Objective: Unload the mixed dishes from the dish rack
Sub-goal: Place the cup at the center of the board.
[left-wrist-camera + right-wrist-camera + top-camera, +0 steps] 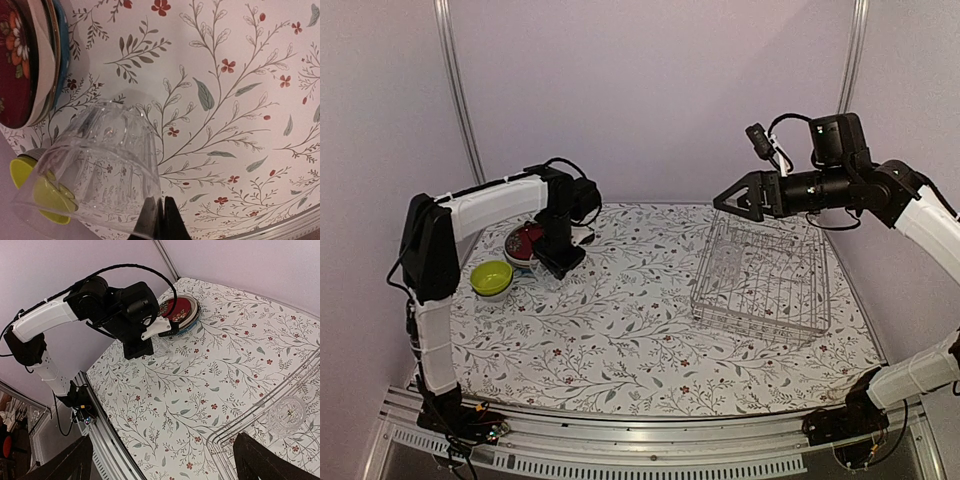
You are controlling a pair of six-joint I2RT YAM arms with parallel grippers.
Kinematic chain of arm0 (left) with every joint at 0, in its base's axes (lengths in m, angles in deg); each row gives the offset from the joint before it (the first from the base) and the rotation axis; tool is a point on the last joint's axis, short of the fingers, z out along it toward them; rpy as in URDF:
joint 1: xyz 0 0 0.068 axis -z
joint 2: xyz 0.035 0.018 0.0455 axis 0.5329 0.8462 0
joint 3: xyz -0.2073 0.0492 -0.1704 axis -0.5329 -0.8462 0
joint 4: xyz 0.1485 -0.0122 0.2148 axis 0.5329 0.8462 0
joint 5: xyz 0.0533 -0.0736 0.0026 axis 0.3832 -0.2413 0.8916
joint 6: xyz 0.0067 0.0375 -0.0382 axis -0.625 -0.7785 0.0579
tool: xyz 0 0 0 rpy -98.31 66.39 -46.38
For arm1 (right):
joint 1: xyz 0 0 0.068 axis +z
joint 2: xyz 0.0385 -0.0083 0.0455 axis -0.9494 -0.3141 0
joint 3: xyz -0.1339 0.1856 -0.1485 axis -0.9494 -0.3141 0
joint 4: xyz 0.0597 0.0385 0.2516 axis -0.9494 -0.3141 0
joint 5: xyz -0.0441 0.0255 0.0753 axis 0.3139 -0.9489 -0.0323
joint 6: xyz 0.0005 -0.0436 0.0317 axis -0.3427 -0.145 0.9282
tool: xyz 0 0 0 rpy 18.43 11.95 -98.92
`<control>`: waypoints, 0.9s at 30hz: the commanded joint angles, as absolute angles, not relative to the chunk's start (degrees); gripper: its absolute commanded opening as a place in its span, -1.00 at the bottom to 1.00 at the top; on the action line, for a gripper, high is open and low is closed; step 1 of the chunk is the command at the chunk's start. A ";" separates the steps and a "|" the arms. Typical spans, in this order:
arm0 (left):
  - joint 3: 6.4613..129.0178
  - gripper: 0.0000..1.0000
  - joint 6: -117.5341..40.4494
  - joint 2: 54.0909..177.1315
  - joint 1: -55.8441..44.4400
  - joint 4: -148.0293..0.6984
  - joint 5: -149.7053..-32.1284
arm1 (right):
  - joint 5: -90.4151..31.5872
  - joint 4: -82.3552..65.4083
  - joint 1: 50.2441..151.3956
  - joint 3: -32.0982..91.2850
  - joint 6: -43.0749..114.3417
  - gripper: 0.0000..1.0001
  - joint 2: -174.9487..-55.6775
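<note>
My left gripper (159, 220) is shut on the rim of a clear drinking glass (100, 165), which it holds tilted low over the floral cloth. Just beside the glass is a stack of plates (523, 243) with the red floral plate (15, 60) on top, and a lime-green bowl (492, 277) sits left of it. The dish rack (760, 275), a silver wire basket, stands at the right. Another clear glass (286, 416) lies inside it. My right gripper (733, 197) hangs open above the rack's far left corner with nothing between its fingers.
A floral tablecloth (620, 330) covers the table. An aluminium rail (650, 450) runs along the near edge, and two upright posts (460, 90) stand at the back against the pale walls. The left arm (100, 300) leans over the plate stack.
</note>
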State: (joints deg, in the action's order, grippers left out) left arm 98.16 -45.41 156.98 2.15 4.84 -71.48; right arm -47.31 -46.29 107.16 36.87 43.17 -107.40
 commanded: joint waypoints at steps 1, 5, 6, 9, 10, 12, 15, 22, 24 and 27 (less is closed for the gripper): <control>96.59 -1.00 -46.56 157.63 0.87 9.64 -71.50 | -46.56 -46.61 106.80 36.03 42.45 0.97 -107.77; 95.53 -1.00 -47.13 158.28 0.32 9.04 -73.32 | -46.84 -46.43 106.82 36.03 42.43 0.98 -108.18; 95.46 -1.00 -47.22 158.63 0.32 9.03 -73.66 | -47.01 -46.34 106.80 36.05 42.44 0.98 -108.35; 95.67 -0.98 -47.63 159.73 0.23 9.04 -75.40 | -47.34 -45.95 106.83 36.05 42.68 0.97 -108.58; 95.75 -0.96 -47.71 159.88 0.23 9.03 -75.83 | -47.41 -45.85 106.79 36.05 42.78 0.98 -108.59; 95.61 -0.94 -48.03 160.14 0.10 8.81 -76.66 | -47.37 -45.86 106.81 36.05 42.79 0.98 -108.60; 95.59 -0.94 -48.15 160.69 -0.40 8.63 -76.70 | -47.26 -45.92 106.79 35.92 42.88 0.98 -108.51; 95.58 -0.72 -48.11 161.89 -0.56 8.71 -77.07 | -47.35 -46.03 106.83 35.96 42.81 0.98 -108.33; 95.52 -0.57 -47.94 161.46 -0.55 8.81 -76.76 | -47.35 -46.03 106.83 35.96 42.68 0.97 -108.37; 95.33 -0.33 -47.93 160.44 -0.50 8.70 -76.50 | -47.69 -46.05 106.83 36.29 42.71 0.97 -108.70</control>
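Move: The clear cup is upright in my left fingers, pinched by its wall on the right side. Its spot on the board lies some 10 cm below my left hand and about 4 cm to the left, neither ahead nor back. The green bowl stack stands about 15 cm to the hand's left and level with it; the plate stack is roughly 13 cm ahead and 10 cm left. From my right hand the spot is about 40 cm left, 7 cm ahead and 35 cm below. I lower my left hand about 4 cm, easing back a little over 1 cm and drifting slightly left, to set the cup down on the board. The wrist tips some 10 degrees, swinging the fingertips back towards me. As the descent ends I start opening the fingers to about a quarter, one still on each side of the cup's wall. ##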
